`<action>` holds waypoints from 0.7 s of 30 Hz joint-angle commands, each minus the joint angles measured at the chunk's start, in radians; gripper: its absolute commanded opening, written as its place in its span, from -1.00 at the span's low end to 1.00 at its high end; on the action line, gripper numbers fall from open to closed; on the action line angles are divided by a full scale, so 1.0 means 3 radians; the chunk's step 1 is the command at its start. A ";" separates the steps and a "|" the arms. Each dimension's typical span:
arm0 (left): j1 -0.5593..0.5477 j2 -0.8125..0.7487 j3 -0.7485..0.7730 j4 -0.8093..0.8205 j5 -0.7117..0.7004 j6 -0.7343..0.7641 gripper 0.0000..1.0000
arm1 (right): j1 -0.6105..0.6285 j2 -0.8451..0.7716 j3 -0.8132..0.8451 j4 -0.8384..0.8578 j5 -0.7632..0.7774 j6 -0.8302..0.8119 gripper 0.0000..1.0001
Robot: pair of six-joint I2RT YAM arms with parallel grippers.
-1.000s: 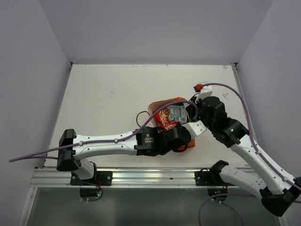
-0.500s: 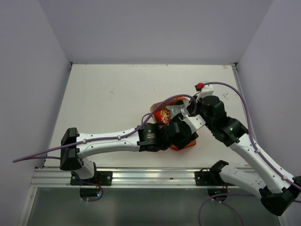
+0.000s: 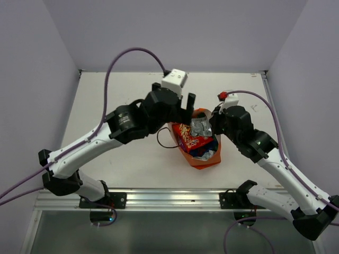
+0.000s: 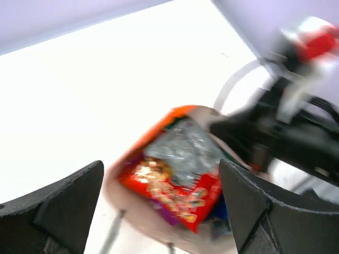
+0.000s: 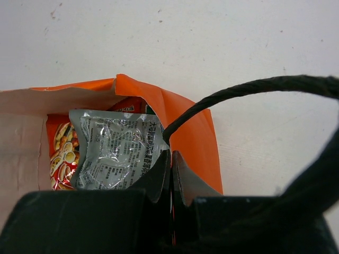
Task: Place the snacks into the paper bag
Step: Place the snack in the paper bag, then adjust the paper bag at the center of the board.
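Note:
The orange paper bag [image 3: 198, 161] lies on the table with its mouth open. Inside it the snacks are stacked: a silver packet [image 3: 199, 126] on top, a red packet [image 3: 187, 136] under it, and a dark blue one [image 3: 204, 151] lower down. My left gripper [image 3: 181, 105] hovers open above the bag's far end, holding nothing. In the left wrist view the bag [image 4: 157, 125] and its packets show blurred between the spread fingers [image 4: 69, 198]. My right gripper [image 5: 171, 154] is shut on the bag's orange rim [image 5: 190, 135], beside the silver packet [image 5: 114, 151] and a black cord handle [image 5: 238, 89].
A second black cord handle [image 3: 161, 138] loops out on the bag's left side. The aluminium rail [image 3: 159, 198] runs along the table's near edge. Lilac walls close in the back and both sides. Purple cables [image 3: 127, 53] arch over both arms.
My left gripper has opened and risen up and back out of the bag, with the arm now arched high. The packets stay in the bag. The right gripper kept its hold.

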State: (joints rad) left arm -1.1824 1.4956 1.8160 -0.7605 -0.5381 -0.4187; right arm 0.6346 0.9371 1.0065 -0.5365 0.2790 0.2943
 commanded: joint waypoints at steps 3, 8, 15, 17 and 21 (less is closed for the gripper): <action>0.0602 -0.0214 -0.0167 -0.0752 -0.0007 -0.0644 0.86 | 0.0002 0.0011 0.0163 0.0014 0.0057 -0.0010 -1.00; 0.0919 -0.0312 -0.0693 -0.0682 0.0401 -0.0737 0.85 | 0.0002 0.0021 0.0153 0.0055 0.0011 -0.0015 -1.00; 0.1042 -0.0261 -0.1221 -0.0013 0.1005 -0.0762 0.70 | 0.0002 0.0036 0.0132 0.0076 -0.0035 -0.0025 -1.00; 0.1042 -0.0225 -0.1267 0.0085 0.1184 -0.0793 0.63 | 0.0002 0.0021 0.0122 0.0076 -0.0035 -0.0025 -1.00; 0.1037 -0.0164 -0.1359 0.0346 0.1415 -0.0824 0.31 | 0.0002 0.0011 0.0076 0.0091 -0.0046 -0.0010 -1.00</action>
State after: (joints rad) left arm -0.8726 1.4437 1.4223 -0.7837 -0.2127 -0.6449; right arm 0.6346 0.9424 1.0119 -0.5385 0.2703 0.2943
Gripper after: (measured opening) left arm 0.704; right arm 0.011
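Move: The paper bag's left rim lies about 5 cm to the left hand's left, 3 cm ahead and some 16 cm below. The bag's left handle loops 8 cm left, 3 cm back, 18 cm below. Inside the bag, the red snack sits 2 cm right, level fore-and-aft, 20 cm below; the grey snack 4 cm right, 2 cm ahead, 19 cm below. From the right hand, that left rim is about 14 cm left, level fore-and-aft, 2 cm lower. Swinging left and a little forward, clear of the bag's mouth, the left hand then drops about 15 cm to the left rim and eases back right some 3 cm, so its fingers come astride that wall. The wrist tips down roughly 25 degrees while the wide-open fingers begin to close. The right hand stays still, keeping its pinch on the right rim. ##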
